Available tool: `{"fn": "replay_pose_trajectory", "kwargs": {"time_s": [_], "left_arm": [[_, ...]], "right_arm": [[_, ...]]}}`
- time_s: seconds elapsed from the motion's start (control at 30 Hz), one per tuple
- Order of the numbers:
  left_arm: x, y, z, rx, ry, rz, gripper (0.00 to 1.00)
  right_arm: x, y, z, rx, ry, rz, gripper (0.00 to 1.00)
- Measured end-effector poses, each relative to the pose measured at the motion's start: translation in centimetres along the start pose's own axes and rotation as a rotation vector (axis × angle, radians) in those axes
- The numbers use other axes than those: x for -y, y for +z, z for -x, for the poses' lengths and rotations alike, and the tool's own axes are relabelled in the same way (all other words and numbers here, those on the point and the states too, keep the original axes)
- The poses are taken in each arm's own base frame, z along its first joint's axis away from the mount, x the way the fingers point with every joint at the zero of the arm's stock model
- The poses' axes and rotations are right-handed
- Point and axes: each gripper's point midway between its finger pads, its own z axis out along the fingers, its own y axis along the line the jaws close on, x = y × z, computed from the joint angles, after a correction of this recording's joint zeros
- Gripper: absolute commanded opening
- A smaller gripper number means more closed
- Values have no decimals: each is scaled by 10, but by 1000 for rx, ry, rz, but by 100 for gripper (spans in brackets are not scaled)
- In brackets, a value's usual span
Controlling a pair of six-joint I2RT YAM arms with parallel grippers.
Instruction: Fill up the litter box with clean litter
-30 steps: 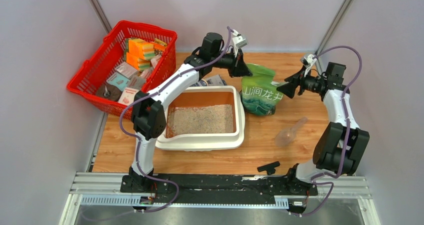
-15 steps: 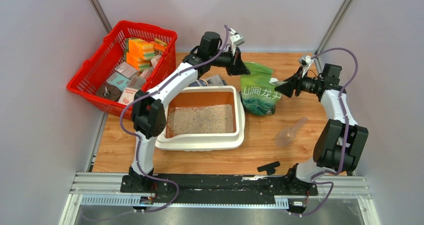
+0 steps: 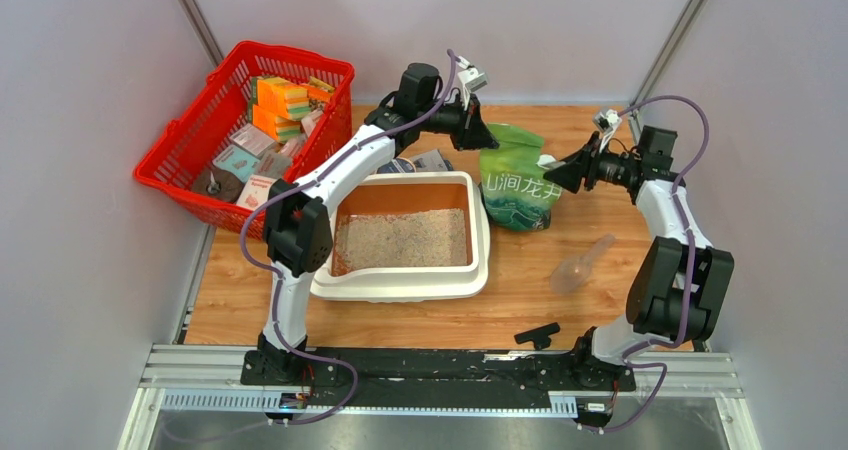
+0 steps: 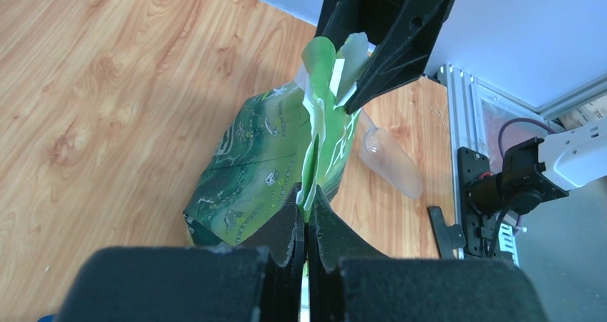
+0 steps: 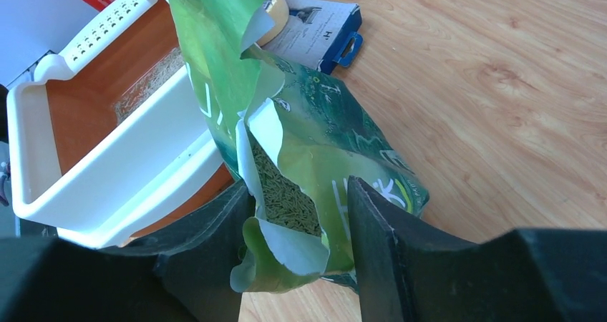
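The cream-white litter box (image 3: 400, 288) sits mid-table, with pale clean litter (image 3: 403, 238) spread over its orange-brown floor; its rim (image 5: 122, 172) also shows in the right wrist view. Just right of it stands a dark green printed bag (image 3: 518, 195). My left gripper (image 3: 483, 138) is shut on the bag's top edge, the thin green flap pinched between its pads (image 4: 308, 197). My right gripper (image 3: 548, 175) is closing from the right around the bag's torn mouth (image 5: 297, 207), one finger on each side. Olive pellets (image 5: 286, 186) show inside the mouth.
A red wire basket (image 3: 200, 150) of packets stands at the back left. A clear plastic scoop (image 3: 585, 262) lies right of the box, with a black clip (image 3: 538, 334) near the front edge. A blue-and-white carton (image 5: 315, 25) lies behind the box.
My right gripper has moved left to the bag's top and its jaws have narrowed around the torn mouth. The left gripper has kept its pinch and barely shifted.
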Motion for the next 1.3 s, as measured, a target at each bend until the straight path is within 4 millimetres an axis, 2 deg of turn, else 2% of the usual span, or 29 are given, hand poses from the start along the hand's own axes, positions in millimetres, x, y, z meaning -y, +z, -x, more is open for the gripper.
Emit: {"fn": "replay_pose_trajectory", "kwargs": {"time_s": [0.17,0.4,0.47,0.6,0.63,0.73,0.77,0.9,1.0,1.2,1.3], "left_arm": [[-3,0,0,0,-2,8,0],[-7,1,0,-3,-7,22,2],[-8,1,0,-4,-9,29,6],[-10,1,-1,-7,-11,39,23],[-11,1,-1,-9,-13,42,30],[-17,-3,-4,-16,-27,59,36],[-19,-5,-4,-17,-32,67,36],[-27,-11,-6,-21,-48,90,36],[-30,-14,-7,-24,-56,96,36],[-31,-16,-11,-35,-61,100,37],[-31,-16,-13,-41,-58,95,41]], "right_arm": [[-2,3,-2,-4,2,9,49],[0,4,-7,-9,0,-3,34],[0,4,-6,-7,-2,-3,31],[0,5,-6,-7,0,-3,24],[0,5,-6,-7,4,-3,24],[-1,4,-6,-6,24,-3,29],[-1,4,-5,-4,34,-1,34],[-5,5,-2,6,69,14,37],[-8,6,-2,11,91,26,36],[-13,10,-14,12,142,48,29],[-13,10,-14,17,149,53,28]]}}
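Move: The green litter bag's middle is about 7 cm back, 7 cm right and 13 cm below the left hand, which grips its top edge. From the right hand, whose parted fingers straddle the torn mouth, the bag's middle is some 4 cm left, 2 cm back and 8 cm down. The litter box lies 28 cm left and 12 cm back of the right hand, the clear scoop 11 cm right and 18 cm back, both about 17 cm lower. Left fingers open off the bag's top and ease forward-left-down about 4 cm; right fingers narrow around its mouth. ##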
